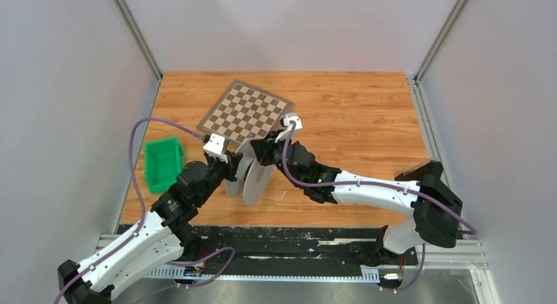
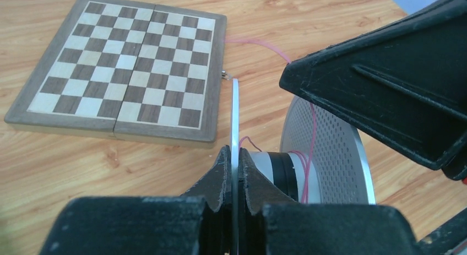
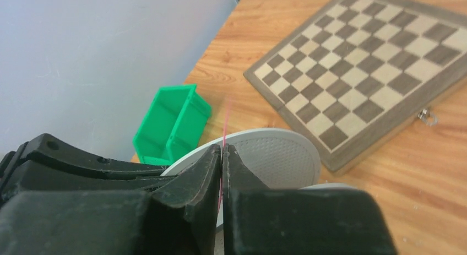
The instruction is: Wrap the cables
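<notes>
A grey spool (image 1: 253,176) is held up in the air over the wooden table, its two round flanges upright. My left gripper (image 2: 235,153) is shut on the thin edge of one flange (image 2: 235,112). A few turns of thin pink cable (image 2: 302,175) lie round the hub, and the cable runs up past the perforated far flange (image 2: 330,156). Just above the spool, my right gripper (image 3: 222,149) is shut on the pink cable (image 3: 226,120), which rises from between its tips. In the top view both grippers (image 1: 230,165) (image 1: 261,150) meet at the spool.
An opened-out chessboard (image 1: 246,110) lies flat just behind the spool. A green bin (image 1: 163,163) sits to the left near the table's edge. Grey walls close in the left, back and right sides. The loose end of the pink cable sticks out in the air from my right gripper's tips.
</notes>
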{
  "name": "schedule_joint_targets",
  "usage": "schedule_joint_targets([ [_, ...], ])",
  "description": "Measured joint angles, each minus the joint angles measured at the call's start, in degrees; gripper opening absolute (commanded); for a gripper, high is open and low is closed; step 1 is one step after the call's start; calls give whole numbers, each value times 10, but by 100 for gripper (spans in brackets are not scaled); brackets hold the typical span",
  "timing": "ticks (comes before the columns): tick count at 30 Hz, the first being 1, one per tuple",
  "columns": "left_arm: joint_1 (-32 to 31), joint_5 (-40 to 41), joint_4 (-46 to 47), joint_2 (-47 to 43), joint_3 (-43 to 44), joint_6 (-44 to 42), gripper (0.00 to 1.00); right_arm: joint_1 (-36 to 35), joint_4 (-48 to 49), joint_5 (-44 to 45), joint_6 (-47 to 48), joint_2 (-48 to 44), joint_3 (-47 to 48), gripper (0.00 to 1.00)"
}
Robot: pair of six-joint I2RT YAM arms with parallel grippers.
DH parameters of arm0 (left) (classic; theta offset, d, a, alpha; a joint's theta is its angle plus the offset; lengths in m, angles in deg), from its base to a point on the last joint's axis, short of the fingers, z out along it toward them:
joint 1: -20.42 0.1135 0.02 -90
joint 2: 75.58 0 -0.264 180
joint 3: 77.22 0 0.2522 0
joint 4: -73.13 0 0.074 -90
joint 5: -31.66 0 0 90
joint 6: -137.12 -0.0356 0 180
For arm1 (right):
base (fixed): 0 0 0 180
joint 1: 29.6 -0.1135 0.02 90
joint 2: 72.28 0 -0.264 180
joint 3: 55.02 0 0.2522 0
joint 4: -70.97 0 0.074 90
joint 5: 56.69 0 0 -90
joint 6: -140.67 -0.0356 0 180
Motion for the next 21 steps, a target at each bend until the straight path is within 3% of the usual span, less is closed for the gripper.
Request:
schedule_joint_targets([
  [6,0,-24,28,-3,-23,-85,0,23,-44,-15,-101,-2,-9,0],
  [13,0,-55,30,19,-18,-181,0,70,-35,-61,-196,-16,-75,0],
  [21,0,-84,20,58,-8,-225,0,96,-50,-99,-250,-16,-109,0],
])
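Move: The spool, pinched by its left flange in the left gripper, has its hub about 4 cm right of that hand, 1 cm ahead and 7 cm below. From the right gripper, which holds the pink cable above the gap between the flanges, the hub lies roughly 10 cm below, 2 cm back and 2 cm left. The chessboard is some 20 cm ahead of the left hand, 1 cm left and 20 cm below. Bring the right gripper down about 9 cm at the far side of the spool, drawing the cable with it, and swing some 5 cm to the right as it sinks, wrist tipping down about 25 degrees. Meanwhile keep the left gripper's pinch on the flange, lower it about 3 cm, roll its left side up some 20 degrees and turn it slightly clockwise. ##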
